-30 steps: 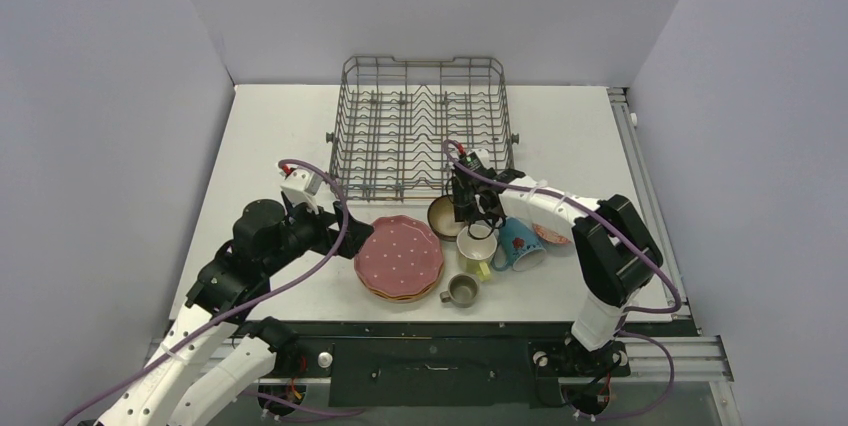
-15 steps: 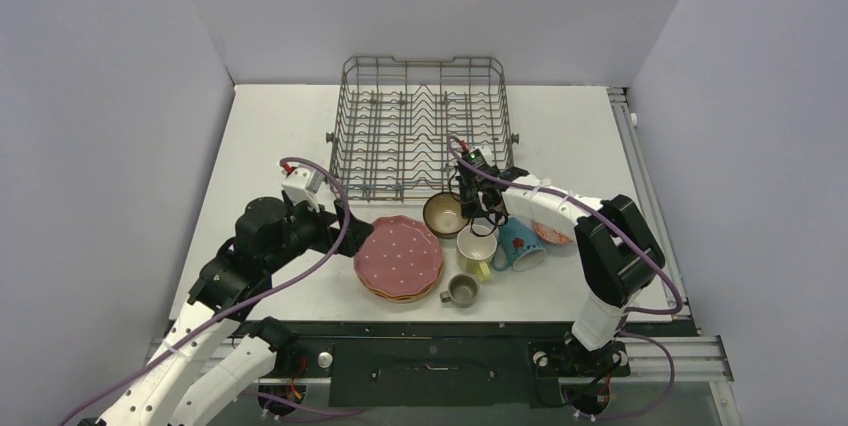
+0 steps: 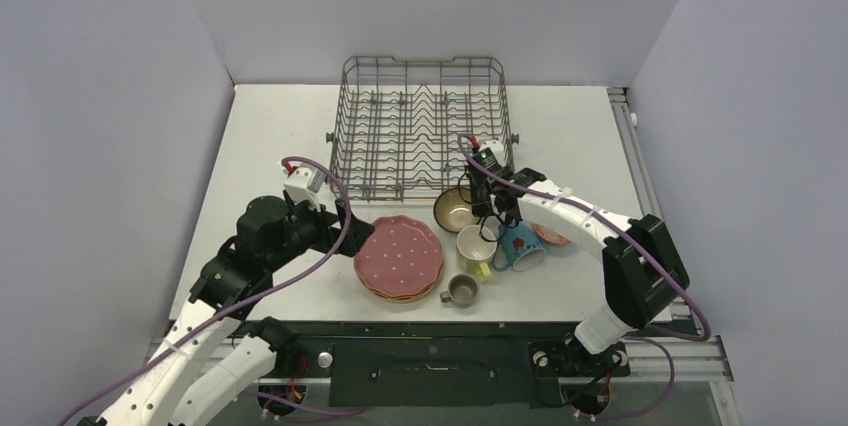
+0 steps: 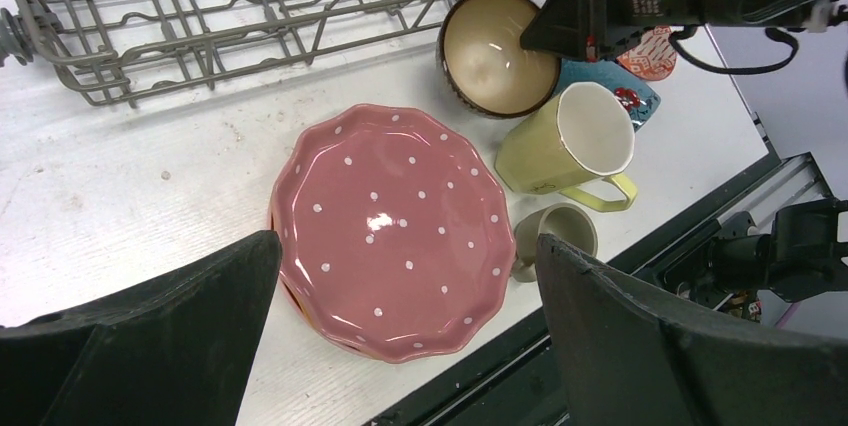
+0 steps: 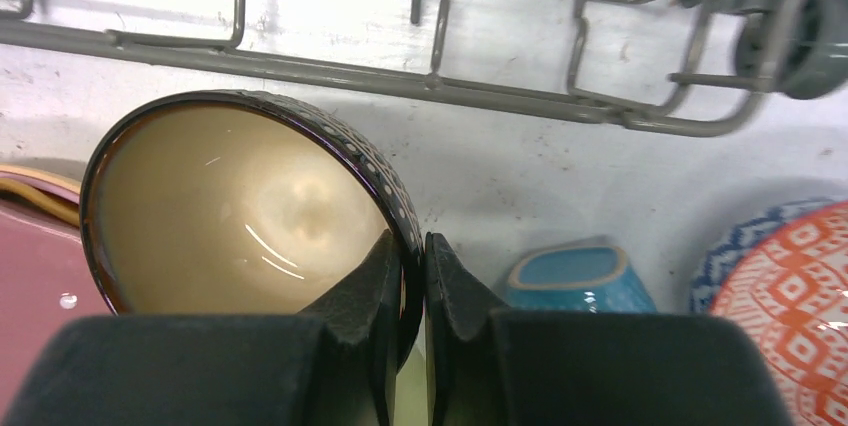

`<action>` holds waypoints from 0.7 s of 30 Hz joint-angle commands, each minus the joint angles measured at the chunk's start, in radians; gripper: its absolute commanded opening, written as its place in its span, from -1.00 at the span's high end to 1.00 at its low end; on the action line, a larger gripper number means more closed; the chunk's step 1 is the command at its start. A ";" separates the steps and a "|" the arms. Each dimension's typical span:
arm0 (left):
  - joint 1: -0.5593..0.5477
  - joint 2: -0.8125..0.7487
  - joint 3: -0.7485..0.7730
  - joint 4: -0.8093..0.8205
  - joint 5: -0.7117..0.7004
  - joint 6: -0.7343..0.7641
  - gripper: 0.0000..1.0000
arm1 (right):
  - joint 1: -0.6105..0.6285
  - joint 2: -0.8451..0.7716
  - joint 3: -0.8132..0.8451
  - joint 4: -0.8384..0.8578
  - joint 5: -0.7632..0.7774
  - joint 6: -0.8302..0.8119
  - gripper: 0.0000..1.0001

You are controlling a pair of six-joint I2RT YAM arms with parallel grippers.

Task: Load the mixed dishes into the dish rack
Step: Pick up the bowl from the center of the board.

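Note:
My right gripper (image 3: 478,208) (image 5: 412,264) is shut on the rim of the dark brown bowl (image 3: 453,210) (image 5: 240,206), just in front of the dish rack (image 3: 420,126). The bowl also shows in the left wrist view (image 4: 495,51). My left gripper (image 3: 345,228) (image 4: 405,276) is open and empty, left of the stack of scalloped plates with the pink plate (image 3: 399,254) (image 4: 390,226) on top. The yellow mug (image 3: 476,250) (image 4: 570,141), the blue mug (image 3: 520,242) (image 5: 575,281), the small grey-olive mug (image 3: 461,290) (image 4: 555,236) and the red-patterned bowl (image 3: 552,235) (image 5: 790,306) stand near the front.
The rack's near rail and a side wheel (image 5: 800,31) lie just beyond the held bowl. The table's front edge (image 3: 430,324) runs close in front of the small mug. Grey walls stand on three sides.
My right gripper has carried the dark brown bowl a little to the right and toward the rack's near right corner. The left arm has barely moved.

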 commanded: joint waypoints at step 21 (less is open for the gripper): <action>0.005 0.132 0.073 0.123 0.153 -0.091 -0.93 | 0.266 -0.248 0.223 -0.164 0.279 0.017 1.00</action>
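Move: The right gripper already holds the bowl by its right rim, just off the board. The left gripper waits open roughly 21 cm to its left, 9 cm nearer the base and 16 cm higher. From the right hand, the pink plate is some 17 cm left and 7 cm back, the yellow mug about 6 cm straight back, the blue mug 9 cm right and 4 cm back. From the left gripper, the bowl lies about 10 cm ahead, 17 cm right and 17 cm below. Keep the right fingers pinched on the bowl's rim and lift it about 10 cm, drifting slightly right at first, then swinging some 4 cm left and easing back, towards the left gripper; let the right fingertips tip up and forward by about 15 degrees. Meanwhile bring the open left gripper about 3 cm right and a little lower, towards the bowl. ##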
